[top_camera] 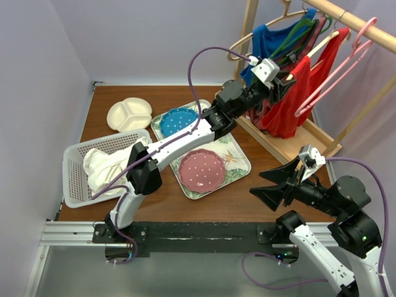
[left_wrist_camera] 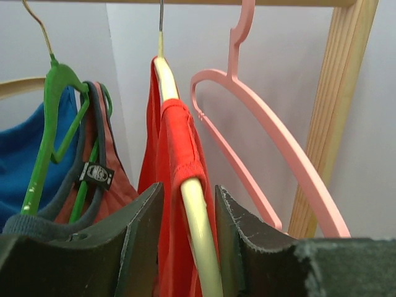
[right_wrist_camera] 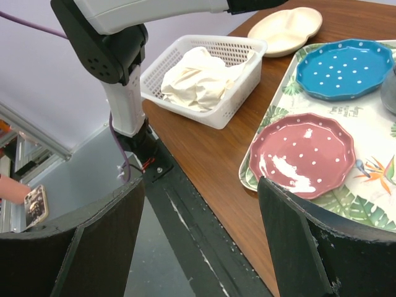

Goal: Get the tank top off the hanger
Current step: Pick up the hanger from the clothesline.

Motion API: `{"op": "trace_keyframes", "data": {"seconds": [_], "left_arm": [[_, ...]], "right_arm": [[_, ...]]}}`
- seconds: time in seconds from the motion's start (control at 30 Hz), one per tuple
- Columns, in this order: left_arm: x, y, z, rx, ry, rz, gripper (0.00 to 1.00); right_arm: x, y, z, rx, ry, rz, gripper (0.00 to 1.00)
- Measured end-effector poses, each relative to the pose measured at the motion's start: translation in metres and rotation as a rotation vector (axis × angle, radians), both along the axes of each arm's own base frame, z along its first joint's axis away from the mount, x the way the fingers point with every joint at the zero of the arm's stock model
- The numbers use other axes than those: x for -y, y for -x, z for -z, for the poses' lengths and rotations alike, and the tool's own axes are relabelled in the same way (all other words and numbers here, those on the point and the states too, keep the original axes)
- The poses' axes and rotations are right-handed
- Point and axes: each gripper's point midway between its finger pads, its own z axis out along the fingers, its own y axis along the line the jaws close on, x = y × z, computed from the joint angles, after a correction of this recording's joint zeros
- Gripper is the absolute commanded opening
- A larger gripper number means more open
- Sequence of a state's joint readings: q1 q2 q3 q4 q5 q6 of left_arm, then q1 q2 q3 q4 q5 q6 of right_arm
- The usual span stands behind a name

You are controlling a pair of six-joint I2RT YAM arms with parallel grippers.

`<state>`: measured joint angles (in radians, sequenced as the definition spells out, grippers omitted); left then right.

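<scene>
The red tank top (top_camera: 288, 102) hangs on a cream hanger (top_camera: 322, 42) from the wooden rail. In the left wrist view its strap (left_wrist_camera: 176, 136) wraps the cream hanger arm (left_wrist_camera: 198, 229). My left gripper (top_camera: 286, 83) reaches up to the garment's shoulder. Its jaws (left_wrist_camera: 189, 187) straddle the strap and hanger arm, open, with a gap showing on the left side. My right gripper (top_camera: 267, 184) hovers well above the table's near right edge, open (right_wrist_camera: 201, 182) with nothing between its fingers.
An empty pink hanger (top_camera: 337, 68) hangs right of the tank top. Left of it hang a blue garment (top_camera: 266, 37) and a green hanger (left_wrist_camera: 52, 124). On the table are a leaf-print tray (top_camera: 238, 164) with plates, a white basket (top_camera: 74, 179) and a cream divided plate (top_camera: 130, 114).
</scene>
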<state>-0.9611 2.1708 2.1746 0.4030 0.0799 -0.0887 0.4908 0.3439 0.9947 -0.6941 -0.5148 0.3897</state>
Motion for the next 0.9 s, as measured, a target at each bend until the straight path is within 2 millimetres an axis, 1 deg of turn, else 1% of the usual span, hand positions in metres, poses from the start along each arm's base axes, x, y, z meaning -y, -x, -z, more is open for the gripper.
{"op": "trace_keyframes", "data": {"seconds": [0.07,0.17,0.27,0.3,0.37,0.4,0.47,0.9], "left_arm": [[0.000,-0.002,-0.005,0.008,0.008,-0.003,0.42],[0.002,-0.007,-0.005,0.008,0.009,-0.008,0.41],[0.006,-0.013,0.002,0.004,0.003,-0.013,0.33],[0.007,-0.015,0.006,-0.001,0.001,-0.013,0.20],[0.011,-0.018,0.014,-0.012,-0.005,-0.013,0.05],[0.012,-0.021,0.018,-0.017,-0.006,-0.024,0.00],[0.013,-0.025,0.021,-0.015,-0.006,-0.027,0.00],[0.008,-0.029,0.013,-0.002,0.065,-0.068,0.00]], "right_arm": [[0.000,0.000,0.000,-0.002,0.000,0.000,0.77],[0.000,0.000,0.000,-0.005,-0.001,0.001,0.77],[0.000,0.000,0.000,-0.006,-0.003,0.000,0.77],[0.000,0.000,0.000,-0.007,-0.004,0.000,0.77],[0.000,0.000,0.000,-0.010,-0.005,0.001,0.77],[0.000,0.000,0.000,-0.010,-0.005,0.001,0.77],[0.000,0.000,0.000,-0.010,-0.005,0.001,0.77],[-0.001,-0.001,0.000,-0.009,-0.007,0.001,0.77]]}}
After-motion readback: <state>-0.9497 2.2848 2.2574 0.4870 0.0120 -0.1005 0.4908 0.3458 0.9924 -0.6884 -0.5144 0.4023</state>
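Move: The near end of the wooden hanger that holds the red tank top already lies between my half-open left fingers, about 3 cm ahead, 2 cm to the right and 2 cm below. The pink hanger's middle is roughly 20 cm right and 3 cm ahead, 3 cm higher; the green hanger's middle is some 14 cm ahead, 9 cm right and 5 cm up. From my right hand the wooden end is about 28 cm ahead, 8 cm right and 9 cm up. With my left hand I slide the open fingers some 3 cm forward, drifting about 1 cm right and sinking about 2 cm, along the wooden hanger's near arm, and close them as I arrive so they pinch the bare wood just short of the red strap. Keeping that grip, I ease up by barely 1 cm and turn the wrist only about 5 degrees. ##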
